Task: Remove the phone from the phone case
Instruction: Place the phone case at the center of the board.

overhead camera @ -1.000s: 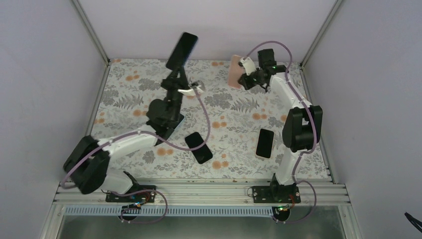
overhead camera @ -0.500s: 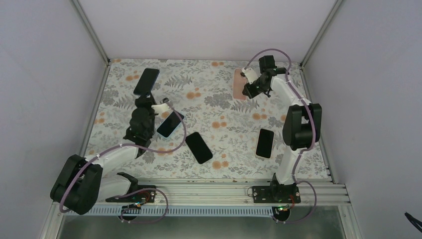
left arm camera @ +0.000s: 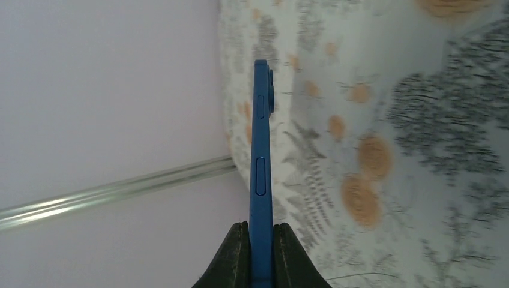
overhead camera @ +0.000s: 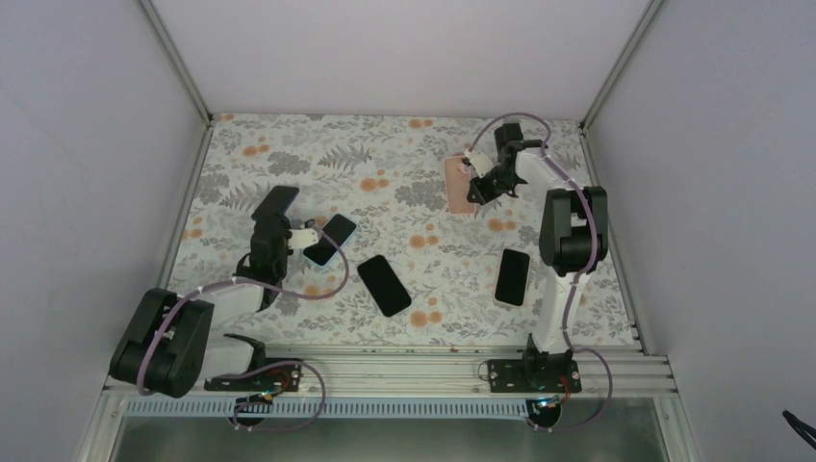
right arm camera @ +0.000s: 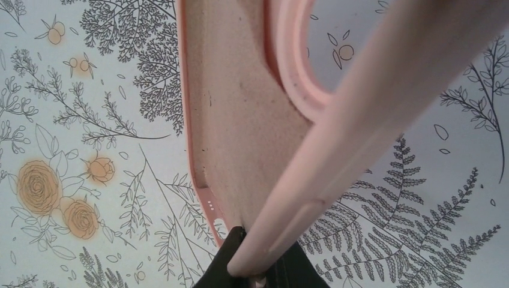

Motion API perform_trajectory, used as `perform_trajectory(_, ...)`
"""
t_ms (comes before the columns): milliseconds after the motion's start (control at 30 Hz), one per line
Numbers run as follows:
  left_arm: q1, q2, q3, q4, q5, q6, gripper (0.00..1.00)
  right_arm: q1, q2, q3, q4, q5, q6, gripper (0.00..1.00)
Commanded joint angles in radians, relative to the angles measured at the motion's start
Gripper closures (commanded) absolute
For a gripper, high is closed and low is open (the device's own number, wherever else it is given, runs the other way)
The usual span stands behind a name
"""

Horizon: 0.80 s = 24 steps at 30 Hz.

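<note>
The phone [overhead camera: 277,201] is out of its case and looks dark from above. In the left wrist view it is a blue phone [left arm camera: 260,150] seen edge-on. My left gripper [overhead camera: 270,221] [left arm camera: 260,233] is shut on its lower end and holds it low over the left side of the table. The empty pink phone case [overhead camera: 460,183] lies low at the back right, its inside [right arm camera: 240,120] facing the camera. My right gripper [overhead camera: 478,183] [right arm camera: 259,264] is shut on the rim of the case.
Three more phones lie on the floral tablecloth [overhead camera: 433,241]: one just right of my left gripper [overhead camera: 329,239], a black one in the middle [overhead camera: 384,285], and one in a pale case [overhead camera: 512,276] near the right arm. The left wall [left arm camera: 108,90] is close to the held phone.
My left arm has swung the phone down from high in the air to low over the left of the table. My right arm has lowered the pink case toward the cloth.
</note>
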State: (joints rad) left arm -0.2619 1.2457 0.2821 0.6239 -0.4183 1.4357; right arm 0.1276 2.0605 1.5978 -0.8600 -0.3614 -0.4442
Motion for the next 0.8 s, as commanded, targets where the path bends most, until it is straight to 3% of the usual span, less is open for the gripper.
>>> perform_trajectory(0, 0.005, 0.043, 0.013, -0.033, 0.015, -0.015, 0.98, -0.013, 0.029, -0.007, -0.006, 0.029, 0.003, 0.96)
perform_trajectory(100, 0.005, 0.057, 0.048, -0.184, 0.041, -0.050, 0.97, -0.021, 0.037, 0.006, -0.011, 0.045, 0.008, 0.96)
perform_trajectory(300, 0.004, 0.066, 0.133, -0.516, 0.188, -0.097, 0.82, -0.030, 0.047, 0.026, -0.017, 0.116, 0.006, 0.96)
perform_trajectory(367, 0.004, 0.093, 0.166, -0.606, 0.200, -0.111, 0.68, -0.030, 0.044, 0.025, -0.014, 0.144, 0.001, 0.96)
perform_trajectory(400, 0.004, 0.107, 0.191, -0.668, 0.211, -0.122, 0.52, -0.031, 0.042, 0.026, -0.015, 0.152, -0.008, 0.94)
perform_trajectory(433, 0.004, 0.120, 0.214, -0.730, 0.220, -0.131, 0.41, -0.031, 0.039, 0.028, -0.021, 0.158, -0.020, 0.82)
perform_trajectory(467, 0.004, 0.124, 0.229, -0.768, 0.230, -0.140, 0.37, -0.031, 0.034, 0.025, -0.028, 0.165, -0.036, 0.61)
perform_trajectory(567, 0.004, 0.096, 0.243, -0.845, 0.270, -0.126, 0.31, -0.030, -0.006, 0.005, -0.010, 0.194, -0.060, 0.52)
perform_trajectory(633, 0.004, 0.077, 0.265, -0.909, 0.302, -0.127, 0.27, -0.031, -0.050, -0.034, 0.037, 0.229, -0.065, 0.29)
perform_trajectory(667, 0.004, 0.069, 0.289, -0.944, 0.317, -0.132, 0.26, -0.030, -0.071, -0.047, 0.051, 0.242, -0.066, 0.22)
perform_trajectory(700, 0.003, 0.064, 0.311, -0.977, 0.328, -0.142, 0.09, -0.031, -0.090, -0.055, 0.059, 0.260, -0.067, 0.18)
perform_trajectory(733, 0.002, 0.058, 0.338, -1.014, 0.338, -0.151, 0.01, -0.029, -0.110, -0.065, 0.061, 0.276, -0.070, 0.12)
perform_trajectory(767, 0.001, 0.049, 0.371, -1.050, 0.348, -0.165, 0.00, -0.028, -0.137, -0.081, 0.067, 0.290, -0.072, 0.02)
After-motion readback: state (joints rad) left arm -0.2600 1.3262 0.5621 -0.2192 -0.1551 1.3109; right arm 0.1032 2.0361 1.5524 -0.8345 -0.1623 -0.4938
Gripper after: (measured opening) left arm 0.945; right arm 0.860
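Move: The left gripper holds the bare blue phone in the air, its middle some 5 cm ahead and a little below. The table spot for it lies about 1 cm ahead, 4 cm right and 10 cm down, with the light-blue phone 14 cm to the hand's right and 2 cm back. The right gripper pinches the pink phone case by its near right corner; the case's middle is about 4 cm ahead, 4 cm left and 3 cm down. The right-hand phone lies 20 cm back and 8 cm right of this gripper. Lower the left gripper about 8 cm, easing back some 4 cm and right 3 cm while tipping the fingers down roughly 35 degrees, and open it wide to let go of the bare phone beside the light-blue one. With the right, ease the pinched case edge down and right about 1 cm, then open wide and draw off to the right, some 4 cm in all, rolling the gripper slightly left side down. ##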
